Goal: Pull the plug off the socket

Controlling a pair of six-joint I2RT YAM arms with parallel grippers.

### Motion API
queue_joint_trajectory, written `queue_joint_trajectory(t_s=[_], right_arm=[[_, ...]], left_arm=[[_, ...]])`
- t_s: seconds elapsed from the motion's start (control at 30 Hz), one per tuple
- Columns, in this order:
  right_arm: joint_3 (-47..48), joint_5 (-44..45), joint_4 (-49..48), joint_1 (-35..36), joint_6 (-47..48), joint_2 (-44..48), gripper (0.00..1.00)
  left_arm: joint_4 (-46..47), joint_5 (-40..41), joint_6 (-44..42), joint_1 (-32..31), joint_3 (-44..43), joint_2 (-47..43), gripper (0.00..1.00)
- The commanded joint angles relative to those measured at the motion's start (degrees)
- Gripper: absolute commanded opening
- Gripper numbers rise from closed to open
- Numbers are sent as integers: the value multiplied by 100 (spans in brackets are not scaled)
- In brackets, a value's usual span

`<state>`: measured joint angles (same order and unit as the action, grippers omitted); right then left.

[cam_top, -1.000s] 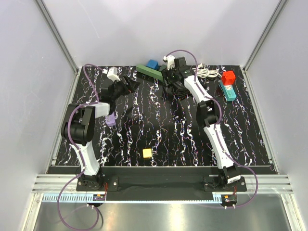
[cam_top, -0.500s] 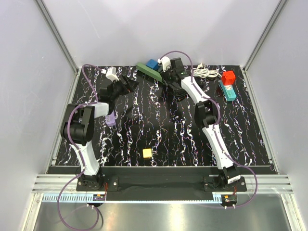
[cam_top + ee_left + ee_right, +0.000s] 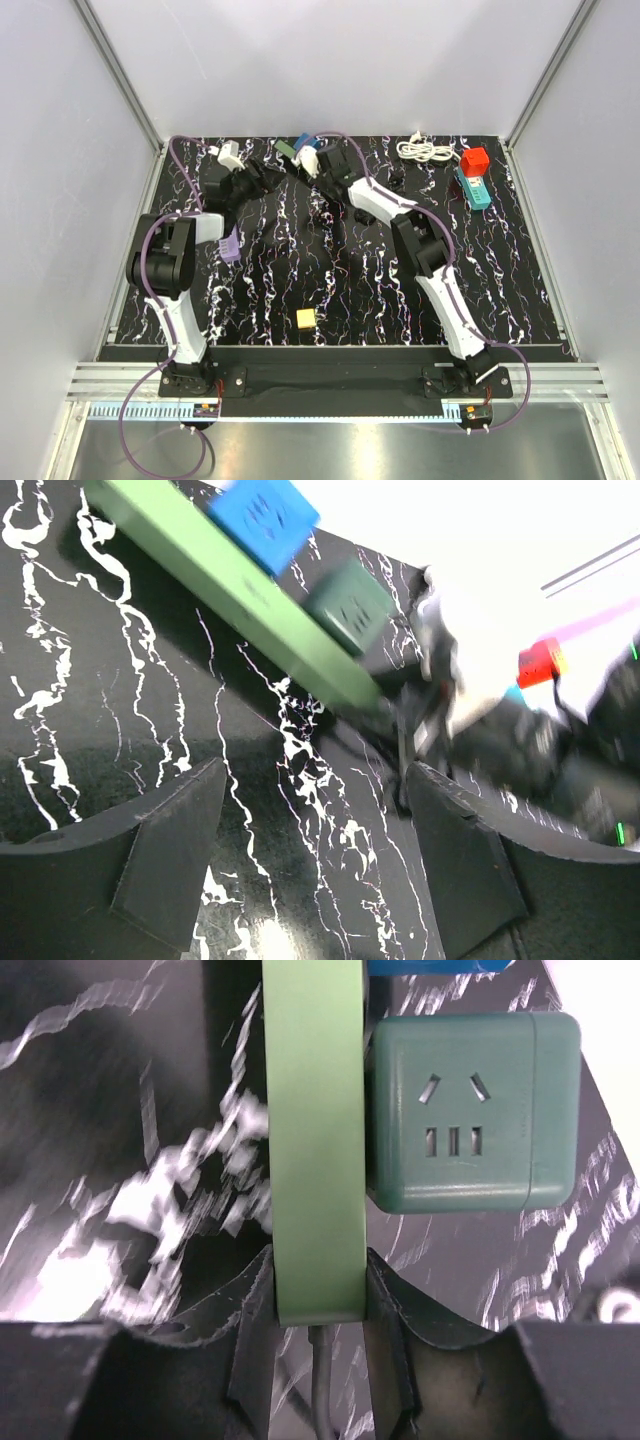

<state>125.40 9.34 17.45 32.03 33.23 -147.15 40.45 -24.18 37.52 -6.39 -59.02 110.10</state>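
The socket is a long green strip (image 3: 312, 1110) with a black cord (image 3: 320, 1380) leaving its near end. A dark green cube plug (image 3: 470, 1110) sits against its side, and a blue cube plug (image 3: 265, 518) sits further along. My right gripper (image 3: 318, 1280) is shut on the strip's end, one finger on each long side. From above, this grip (image 3: 312, 160) is at the back of the table. My left gripper (image 3: 315, 780) is open and holds nothing. It hovers over the black mat just short of the strip (image 3: 240, 600), to the strip's left when seen from above (image 3: 268, 178).
A coiled white cable (image 3: 425, 150), a red block (image 3: 474, 160) and a teal bar (image 3: 474, 192) lie at the back right. A yellow cube (image 3: 305, 319) sits near the front centre. A purple piece (image 3: 230, 248) lies beside the left arm. White walls close in the mat.
My right gripper swung left along the back and closed on the green strip's end, carrying the strip toward my left gripper. My left jaws narrowed a little.
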Motion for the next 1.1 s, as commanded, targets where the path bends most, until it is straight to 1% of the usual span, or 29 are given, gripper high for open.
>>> queue_joint_trajectory(t_s=[0.0, 0.07, 0.13, 0.17, 0.2, 0.23, 0.27, 0.3, 0.33, 0.37, 0.43, 0.53, 0.63, 0.7, 0.77, 0.9, 1.07], right_arm=[[-1471, 919, -582, 294, 411, 957, 0], [-2296, 1376, -1005, 409, 535, 1223, 0], [-2669, 1665, -1112, 462, 474, 1487, 0], [-3018, 1719, -1156, 479, 352, 1575, 0], [-3231, 1781, -1304, 506, 316, 1767, 0], [-3485, 1895, -1480, 549, 315, 1873, 0], [-4036, 1991, -2038, 593, 411, 1970, 0], [-4294, 2123, -2288, 611, 490, 2110, 0], [-4514, 2368, -2508, 655, 656, 2146, 0], [-4855, 2449, -2693, 699, 719, 2190, 0], [-5173, 2589, -3010, 708, 798, 2261, 0], [-5420, 2677, -3326, 734, 886, 2366, 0], [-5640, 2774, -3686, 840, 1079, 2463, 0], [-5948, 2810, -4029, 918, 1185, 2542, 0], [-6106, 2819, -4118, 971, 1229, 2603, 0], [-6475, 2722, -4320, 1077, 1212, 2709, 0], [-6696, 2994, -4654, 1262, 1449, 2569, 0]], left_arm=[[455, -148, 54, 129, -92, -7, 76], [508, -209, 133, 182, -92, 2, 73], [526, -253, 194, 191, -109, 63, 70], [508, -245, 229, 191, -127, 81, 69], [508, -253, 265, 191, -179, 107, 63], [508, -306, 352, 191, -223, 195, 60], [482, -411, 405, 191, -284, 257, 55], [473, -481, 492, 191, -442, 327, 47], [464, -552, 546, 191, -530, 475, 42], [438, -665, 598, 191, -627, 555, 39], [342, -789, 695, 191, -917, 774, 32], [332, -895, 853, 182, -1286, 1038, 26], [385, -956, 1029, 156, -1664, 1337, 24], [385, -1000, 1187, 95, -1902, 1487, 22], [481, -1035, 1284, 7, -2059, 1680, 21], [447, -1018, 1425, -160, -2262, 1953, 19], [341, -798, 1451, -353, -2333, 2050, 19]])
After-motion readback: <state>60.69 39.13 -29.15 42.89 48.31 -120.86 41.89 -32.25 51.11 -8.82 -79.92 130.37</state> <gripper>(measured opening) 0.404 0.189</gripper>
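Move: The right fingers already hold the near-right end of the green socket, whose middle lies about 5 cm ahead and 4 cm left of them at their height. From this hand the blue plug stands some 9 cm ahead and 3 cm left, the green plug about 5 cm ahead and 1 cm right, both level with it. For the open left hand, the blue plug is roughly 15 cm ahead, 6 cm right and 8 cm below. Keeping its pinch on the end of the green socket, the right hand draws it about 14 cm back and 8 cm to the right at almost constant height, rolling some 30 degrees so that the side with the plugs turns upward. The left hand first drifts a centimetre left, then goes forward about 6 cm and swings right, sinking a little at the end towards the blue plug, while its wide-open fingers close most of the way on nothing and the hand rolls slightly, right side up. ##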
